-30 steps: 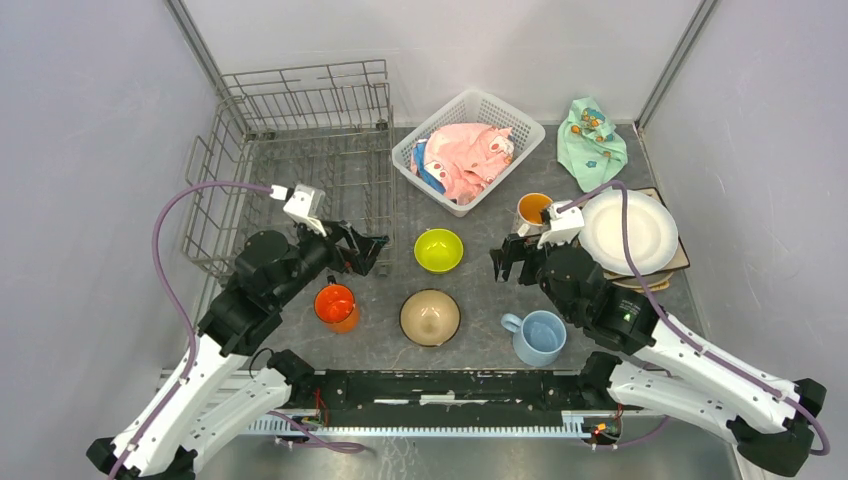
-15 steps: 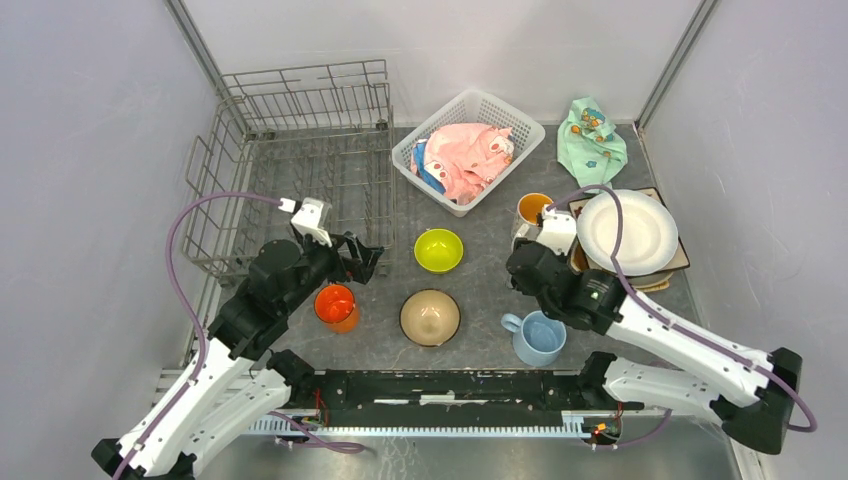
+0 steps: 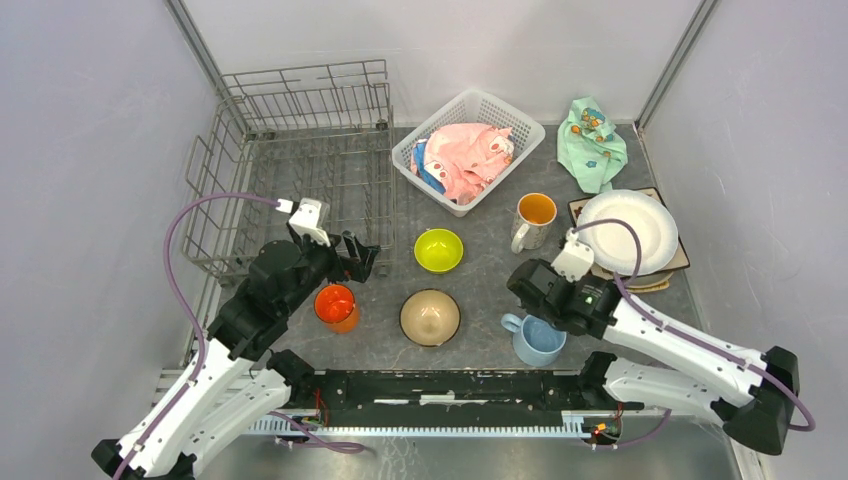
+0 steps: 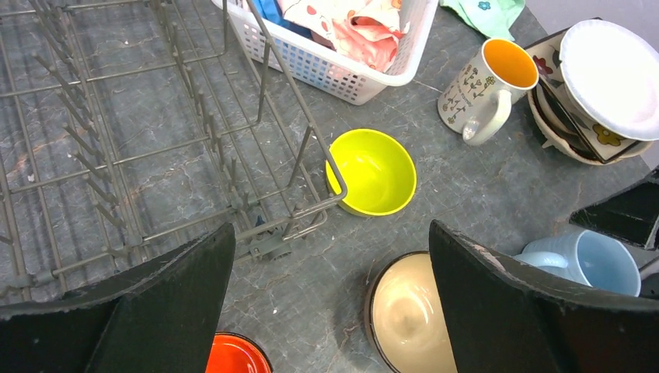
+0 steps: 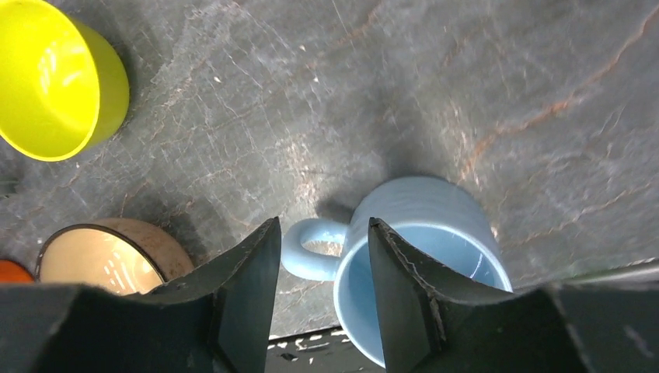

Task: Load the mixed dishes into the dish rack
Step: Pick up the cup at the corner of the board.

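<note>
The grey wire dish rack (image 3: 300, 150) stands at the back left with nothing in it. My left gripper (image 3: 362, 262) hangs wide open by the rack's near right corner (image 4: 311, 214), above bare table, holding nothing. The orange mug (image 3: 337, 305), tan bowl (image 3: 430, 317) and lime-green bowl (image 3: 438, 250) sit around it. My right gripper (image 5: 322, 233) is low over the light-blue mug (image 5: 420, 264). Its jaws are partly closed, one finger over the mug's mouth, the handle (image 5: 311, 249) showing in the gap. A white patterned mug (image 3: 533, 220) and a white plate (image 3: 628, 232) atop stacked plates stand at right.
A white lattice basket (image 3: 470, 150) holding a pink cloth sits behind the bowls. A mint-green cloth (image 3: 592, 142) lies at the back right. The rack's tall wire walls rise at the left, and the arms' base rail (image 3: 450, 385) runs along the near edge.
My right arm has pulled back from the patterned mug and plates and come down over the light-blue mug, its jaws narrowing. The left gripper shifted slightly nearer and stayed wide open.
</note>
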Robot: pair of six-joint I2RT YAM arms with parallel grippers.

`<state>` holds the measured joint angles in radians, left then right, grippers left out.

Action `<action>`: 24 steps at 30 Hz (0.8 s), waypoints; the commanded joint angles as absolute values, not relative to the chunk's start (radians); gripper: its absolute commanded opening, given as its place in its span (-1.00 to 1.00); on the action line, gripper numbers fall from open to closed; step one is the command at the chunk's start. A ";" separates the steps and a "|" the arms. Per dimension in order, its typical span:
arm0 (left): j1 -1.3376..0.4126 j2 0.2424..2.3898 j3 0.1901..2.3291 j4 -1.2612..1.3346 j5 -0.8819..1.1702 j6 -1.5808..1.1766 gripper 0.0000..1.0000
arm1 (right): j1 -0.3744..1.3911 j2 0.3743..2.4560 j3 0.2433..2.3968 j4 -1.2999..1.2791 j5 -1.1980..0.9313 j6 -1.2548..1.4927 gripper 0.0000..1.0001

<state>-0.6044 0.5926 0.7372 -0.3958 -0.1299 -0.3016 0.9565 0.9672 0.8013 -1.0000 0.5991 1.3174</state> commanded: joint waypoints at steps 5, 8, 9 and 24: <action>-0.607 0.555 0.735 -0.383 -0.188 -0.249 1.00 | 0.959 0.852 0.667 -1.051 0.521 1.669 -0.01; -0.607 0.543 0.735 -0.384 -0.207 -0.250 0.99 | 0.959 0.854 0.644 -1.041 0.522 1.684 -0.01; -0.607 0.540 0.734 -0.384 -0.210 -0.250 1.00 | 0.958 0.860 0.639 -1.036 0.524 1.684 -0.01; -0.607 0.525 0.729 -0.392 -0.220 -0.256 1.00 | 0.894 0.940 0.559 -0.840 0.533 1.580 0.00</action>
<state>-0.6044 0.5354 0.7326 -0.4011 -0.1936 -0.2893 0.9123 0.9340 0.5903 -0.9112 0.5087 1.6089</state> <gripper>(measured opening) 0.996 0.498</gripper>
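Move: The blue cup's middle lies about 5 cm back, 4 cm right and 8 cm below the half-open right hand, its handle on the far left side. From this hand the tan bowl is some 18 cm left and 1 cm back, the lime bowl 17 cm left and 13 cm ahead, and the white mug 20 cm ahead and 3 cm right, all near the table. From the left hand the blue cup is roughly 34 cm right, 11 cm back and 21 cm down. The right hand sinks about 6 cm onto the far left part of the blue cup's rim, first drawing back nearly 3 cm and a little right, then easing forward a centimetre as it goes on down. Meanwhile the wrist turns some 15 degrees clockwise and tips slightly steeper while the fingers stay half open, ending astride the cup wall with one finger in the mouth and the other outside by the handle, no grip taken yet. ##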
